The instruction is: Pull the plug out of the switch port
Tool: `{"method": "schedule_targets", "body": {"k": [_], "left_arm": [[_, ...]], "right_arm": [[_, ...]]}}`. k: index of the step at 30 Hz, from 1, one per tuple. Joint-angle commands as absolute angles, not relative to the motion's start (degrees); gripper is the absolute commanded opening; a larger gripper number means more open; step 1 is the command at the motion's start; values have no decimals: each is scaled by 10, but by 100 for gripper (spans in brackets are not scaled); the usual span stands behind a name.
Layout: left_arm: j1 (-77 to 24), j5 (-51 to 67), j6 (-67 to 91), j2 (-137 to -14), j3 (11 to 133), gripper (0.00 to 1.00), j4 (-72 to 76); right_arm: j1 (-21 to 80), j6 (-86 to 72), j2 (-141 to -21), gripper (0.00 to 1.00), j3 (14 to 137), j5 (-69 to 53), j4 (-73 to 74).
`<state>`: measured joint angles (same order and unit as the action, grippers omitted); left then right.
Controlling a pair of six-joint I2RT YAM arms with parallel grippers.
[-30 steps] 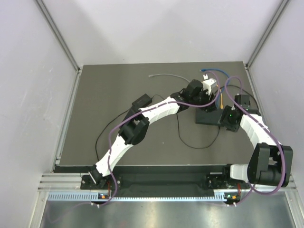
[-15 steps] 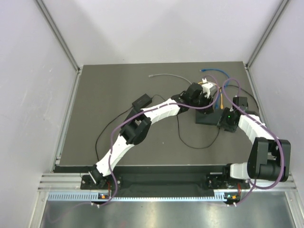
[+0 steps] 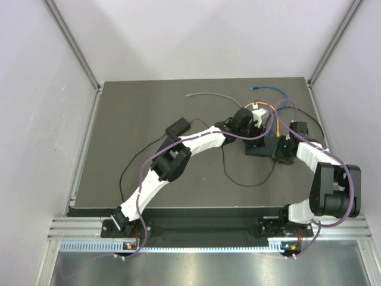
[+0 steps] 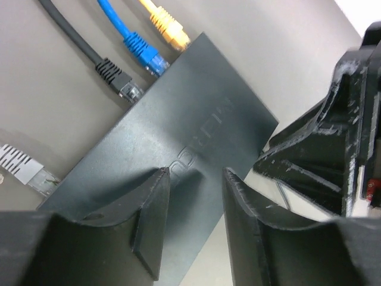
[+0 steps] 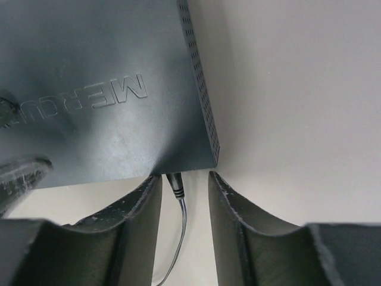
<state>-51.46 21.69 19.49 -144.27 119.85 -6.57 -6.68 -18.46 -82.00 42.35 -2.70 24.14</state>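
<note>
The flat black switch point(image 3: 257, 148) lies at the right of the mat. A black plug point(image 5: 174, 182) with a thin cord sits in the switch port on the near edge of the switch point(image 5: 101, 89). My right gripper point(image 5: 184, 177) is open and straddles that plug, which lies close to the left finger, with a gap to the right one. My left gripper point(image 4: 196, 174) is open over the top of the switch point(image 4: 196, 113), one finger above the lid and the other past its edge. In the top view the left gripper point(image 3: 261, 132) and right gripper point(image 3: 276, 149) hide the plug.
Black point(image 4: 119, 80), blue point(image 4: 146, 53) and yellow point(image 4: 166, 27) network plugs enter the switch's far side; a grey one point(image 4: 27, 170) is plugged in beside them. A small black adapter block point(image 3: 177, 127) and its thin cord point(image 3: 238, 179) lie on the mat. The right arm point(image 4: 333, 149) stands close to the left fingers.
The right gripper has moved in to the switch's edge and its jaws have narrowed around the plug. The left gripper's jaws have also narrowed and shifted slightly over the switch.
</note>
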Motion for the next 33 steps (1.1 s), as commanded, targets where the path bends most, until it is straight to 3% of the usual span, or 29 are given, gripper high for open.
{"method": "schedule_targets", "body": {"k": [1, 5, 8, 14, 22, 27, 33], "left_arm": [[-515, 216, 158, -1405, 1160, 51, -48], [-515, 196, 111, -1365, 1131, 68, -58], [-515, 191, 82, -1354, 1124, 72, -75], [-533, 148, 5, -1322, 1088, 73, -102], [-585, 44, -105, -1322, 1052, 76, -73], [-591, 55, -99, -1335, 1066, 78, -48], [-593, -16, -92, -1385, 1121, 75, -74]], "right_arm": [[-75, -171, -828, 36, 430, -27, 215], [-76, -172, -845, 34, 439, -44, 209], [-76, -171, -857, 28, 444, -53, 211], [-76, -170, -834, 25, 433, -60, 213], [-76, -171, -838, 5, 432, -80, 211], [-76, -168, -836, 1, 427, -79, 214], [-76, -171, -829, 0, 419, -82, 213]]}}
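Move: The power plug in the switch's near edge sits almost between the right fingertips, about 1 cm ahead and 1 cm left of them and level. The switch's middle is some 6 cm ahead and 5 cm left at the same height; the yellow network plug is about 13 cm straight ahead, the blue one beside it 2 cm left. From the left hand, the switch's middle is 1 cm ahead, 2 cm right and 3 cm below, the power plug 4 cm back and 6 cm right at that depth. Barely shifting, only about 1 cm to its left, the right hand closes its half-open fingers and pinches the power plug where it enters the switch. The left hand opens wider over the switch, eases some 4 cm left, then swings back about 5 cm to the near edge, rolling and tipping its fingers down some 30 degrees, and finally comes forward a little. ##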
